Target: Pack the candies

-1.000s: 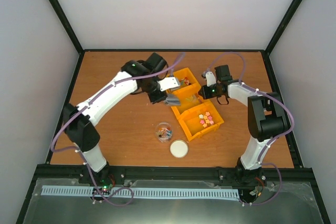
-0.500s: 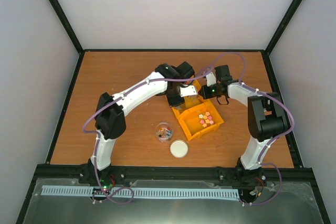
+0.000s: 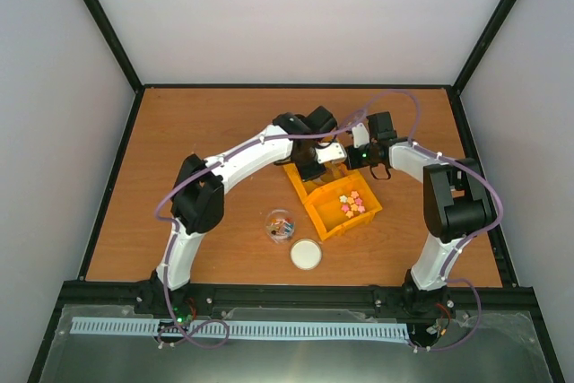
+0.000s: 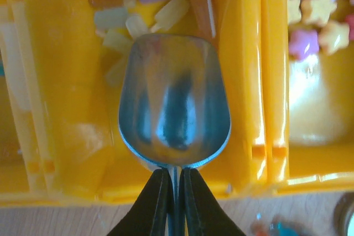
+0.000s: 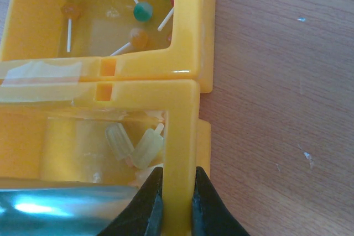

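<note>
My left gripper [image 4: 174,175] is shut on the thin handle of the metal scoop [image 4: 174,100]. The scoop's empty bowl lies inside the middle yellow bin [image 4: 246,81], its tip against a heap of pale wrapped candies [image 4: 157,6]. Pink and yellow star-shaped candies [image 4: 315,9] fill the neighbouring bin [image 3: 325,219]. My right gripper [image 5: 178,176] is shut on that middle bin's side wall [image 5: 182,114]. In the top view my left gripper [image 3: 316,161] hangs over the row of bins and my right gripper [image 3: 356,160] sits at their right side.
A third yellow bin [image 5: 33,20] beyond holds lollipops [image 5: 142,10]. A small clear jar [image 3: 280,225] with a few coloured sweets stands in front of the bins, with a round white lid [image 3: 306,254] beside it. Black frame posts border the wooden table [image 3: 197,132].
My left arm has swung right and brought the scoop down into the middle bin. The right gripper has kept its hold on the bin wall.
</note>
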`<state>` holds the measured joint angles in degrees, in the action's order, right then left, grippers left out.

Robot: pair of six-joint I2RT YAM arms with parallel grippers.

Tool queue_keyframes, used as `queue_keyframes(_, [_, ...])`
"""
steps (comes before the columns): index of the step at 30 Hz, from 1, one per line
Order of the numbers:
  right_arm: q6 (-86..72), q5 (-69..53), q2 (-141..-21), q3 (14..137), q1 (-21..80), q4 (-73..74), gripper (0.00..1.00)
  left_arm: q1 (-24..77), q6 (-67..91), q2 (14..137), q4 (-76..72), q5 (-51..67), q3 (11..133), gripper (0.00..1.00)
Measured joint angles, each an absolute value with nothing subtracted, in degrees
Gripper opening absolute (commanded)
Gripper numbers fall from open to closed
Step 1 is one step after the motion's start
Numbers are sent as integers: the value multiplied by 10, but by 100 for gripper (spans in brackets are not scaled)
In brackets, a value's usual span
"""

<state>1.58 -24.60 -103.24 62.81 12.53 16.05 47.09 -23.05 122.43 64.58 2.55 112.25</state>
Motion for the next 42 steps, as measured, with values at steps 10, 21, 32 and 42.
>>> queue_keyframes(10, [15,-235,-1031,625,119,154,3,452,-197,1202,497,95,1025,1])
queue_keyframes(21, [11,-222,-1031,623,113,143,3,419,-163,1185,306,200,905,1])
queue_keyframes(32, [11,-222,-1031,622,111,139,3,407,-157,1169,221,234,841,1])
queue_keyframes(42, [15,-222,-1030,622,109,139,3,380,-156,1160,72,299,741,1])
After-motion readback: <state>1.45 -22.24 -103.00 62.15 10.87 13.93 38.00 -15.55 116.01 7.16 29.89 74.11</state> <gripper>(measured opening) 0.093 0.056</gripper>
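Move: The left hand holds the scoop over the tray's middle compartment. The popsicle candies it is taken to lie about 7 cm to its right, 2 cm ahead and 9 cm below. At about that depth the star candies are 11 cm right and 7 cm back, the lollipops 9 cm ahead and 2 cm right. The right hand grips the tray's right wall, the popsicle candies some 4 cm to its left, 2 cm back and 4 cm below. The left hand works the scoop into the popsicle candies, sinking about 5 cm while it goes roughly 3 cm right and as much forward, then rolls its fingers some 35 degrees from pointing down towards its right, so that the scoop's lip comes up under them while the grip on the handle stays shut. The right hand keeps its pinch on the tray's right wall and goes with it about 2 cm to the right and forward, seemingly pushed along by the scoop. ##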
